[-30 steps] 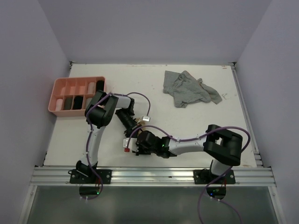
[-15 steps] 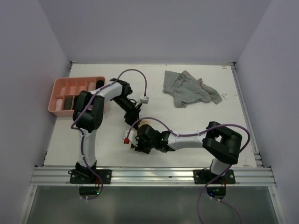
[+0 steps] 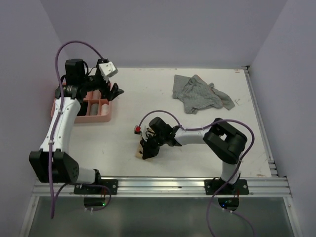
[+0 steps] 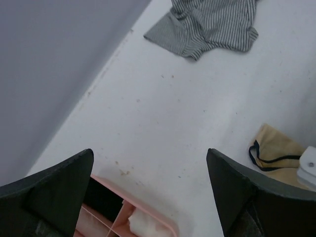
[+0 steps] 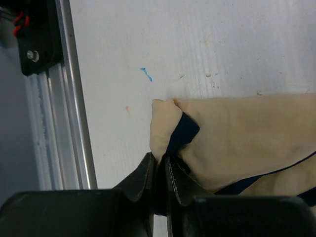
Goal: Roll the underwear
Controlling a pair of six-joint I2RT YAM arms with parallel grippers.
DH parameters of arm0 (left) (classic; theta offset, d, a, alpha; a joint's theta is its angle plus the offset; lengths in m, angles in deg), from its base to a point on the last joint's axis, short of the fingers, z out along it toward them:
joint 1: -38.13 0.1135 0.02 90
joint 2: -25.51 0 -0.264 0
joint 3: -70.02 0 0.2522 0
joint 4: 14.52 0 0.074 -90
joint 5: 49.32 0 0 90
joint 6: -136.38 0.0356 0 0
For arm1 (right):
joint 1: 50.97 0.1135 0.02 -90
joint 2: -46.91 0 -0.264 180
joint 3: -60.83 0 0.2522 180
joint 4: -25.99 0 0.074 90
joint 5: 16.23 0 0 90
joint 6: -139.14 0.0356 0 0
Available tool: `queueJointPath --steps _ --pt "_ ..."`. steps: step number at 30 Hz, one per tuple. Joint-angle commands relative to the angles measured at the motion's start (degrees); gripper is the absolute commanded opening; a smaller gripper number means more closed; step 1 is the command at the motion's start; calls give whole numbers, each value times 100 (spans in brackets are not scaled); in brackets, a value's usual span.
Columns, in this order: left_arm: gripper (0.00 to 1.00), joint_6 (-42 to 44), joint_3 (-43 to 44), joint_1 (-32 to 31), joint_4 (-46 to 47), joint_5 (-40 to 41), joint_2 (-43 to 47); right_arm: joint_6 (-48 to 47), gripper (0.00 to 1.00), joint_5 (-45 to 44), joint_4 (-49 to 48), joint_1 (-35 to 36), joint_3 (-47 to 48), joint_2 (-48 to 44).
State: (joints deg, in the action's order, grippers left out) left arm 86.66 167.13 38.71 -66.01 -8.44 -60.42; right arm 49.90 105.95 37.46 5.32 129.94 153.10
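Note:
A beige underwear (image 3: 144, 151) with dark trim lies folded near the front middle of the table, and my right gripper (image 3: 149, 144) is shut on its edge. In the right wrist view the jaws (image 5: 160, 165) pinch a fold of this beige underwear (image 5: 237, 133) right at the dark trim. A grey striped underwear (image 3: 200, 94) lies crumpled at the back right, also in the left wrist view (image 4: 212, 24). My left gripper (image 3: 116, 92) hangs open and holds nothing above the right end of the pink tray (image 3: 98, 119); between its fingers (image 4: 59, 190) table and part of the tray show.
The pink tray (image 4: 153, 219) holds several rolled pieces in its compartments. The left wall stands close behind it. A metal rail (image 5: 69, 123) runs along the table's near edge, close to my right gripper. A red tag (image 3: 137, 130) sits on the right arm's cable.
My left gripper opened wide and the left arm swung from beside the beige underwear up and left to the tray. The right gripper stayed shut on the beige underwear, shifting slightly back.

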Motion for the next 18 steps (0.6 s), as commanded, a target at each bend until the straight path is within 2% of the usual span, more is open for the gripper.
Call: queueJointPath --steps 1,2,3,5,7,9,10,12,15,16,18 --pt "100 -1347 -730 -84 1920 764 875 442 0 463 598 -293 -113 726" --pt "100 -1077 -802 -84 1728 642 989 513 0 595 563 -346 -95 806" --pt "100 -169 -881 -84 943 206 1173 627 0 796 449 -451 -69 867" --pt "99 732 -1100 -84 130 -175 1411 715 0 1017 387 -549 -16 1113" --pt "90 1671 -1765 -102 -592 -352 1929 768 0 1167 369 -663 98 1272" --pt "84 2429 -2338 -198 -1206 -169 2542 891 0 1272 264 -733 133 1430" --pt "78 2998 -2967 -294 -1314 -37 2764 944 0 1360 264 -812 134 1474" --pt "71 3145 -4004 -768 -1106 418 3447 1093 0 1439 -69 -900 116 1649" --pt "65 2926 -4931 -1506 -405 763 4178 1234 0 1589 -237 -1032 151 1834" --pt "64 2638 -5378 -1656 -227 834 4277 1252 0 1615 -255 -1050 160 1861" --pt "62 2373 -5688 -2113 281 1070 4365 1330 0 1650 -360 -1068 169 1931"
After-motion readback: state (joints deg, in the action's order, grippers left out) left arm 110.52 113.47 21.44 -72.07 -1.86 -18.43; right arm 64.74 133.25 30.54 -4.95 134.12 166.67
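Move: From the left hand, open and empty in the air, the middle of the rolled-up underwear strip lies about 19 cm back, 13 cm to the right and 26 cm below. The pink organizer is some 2 cm ahead, 18 cm left and 25 cm below. From the right hand, already gripping the strip's near end, its middle lies roughly 5 cm ahead, 1 cm right and 1 cm below; the striped cloth is around 30 cm ahead and 26 cm right, near table height. The right fingers keep their pinch on the near end of the underwear, staying almost in place while the wrist rolls some 30 degrees, its top tipping forward. The left hand first lifts about 5 cm, then sweeps back and down towards the strip, ending some 24 cm farther back and 18 cm lower; it turns clockwise, raises its left side and narrows its fingers partway, still open and touching nothing. ##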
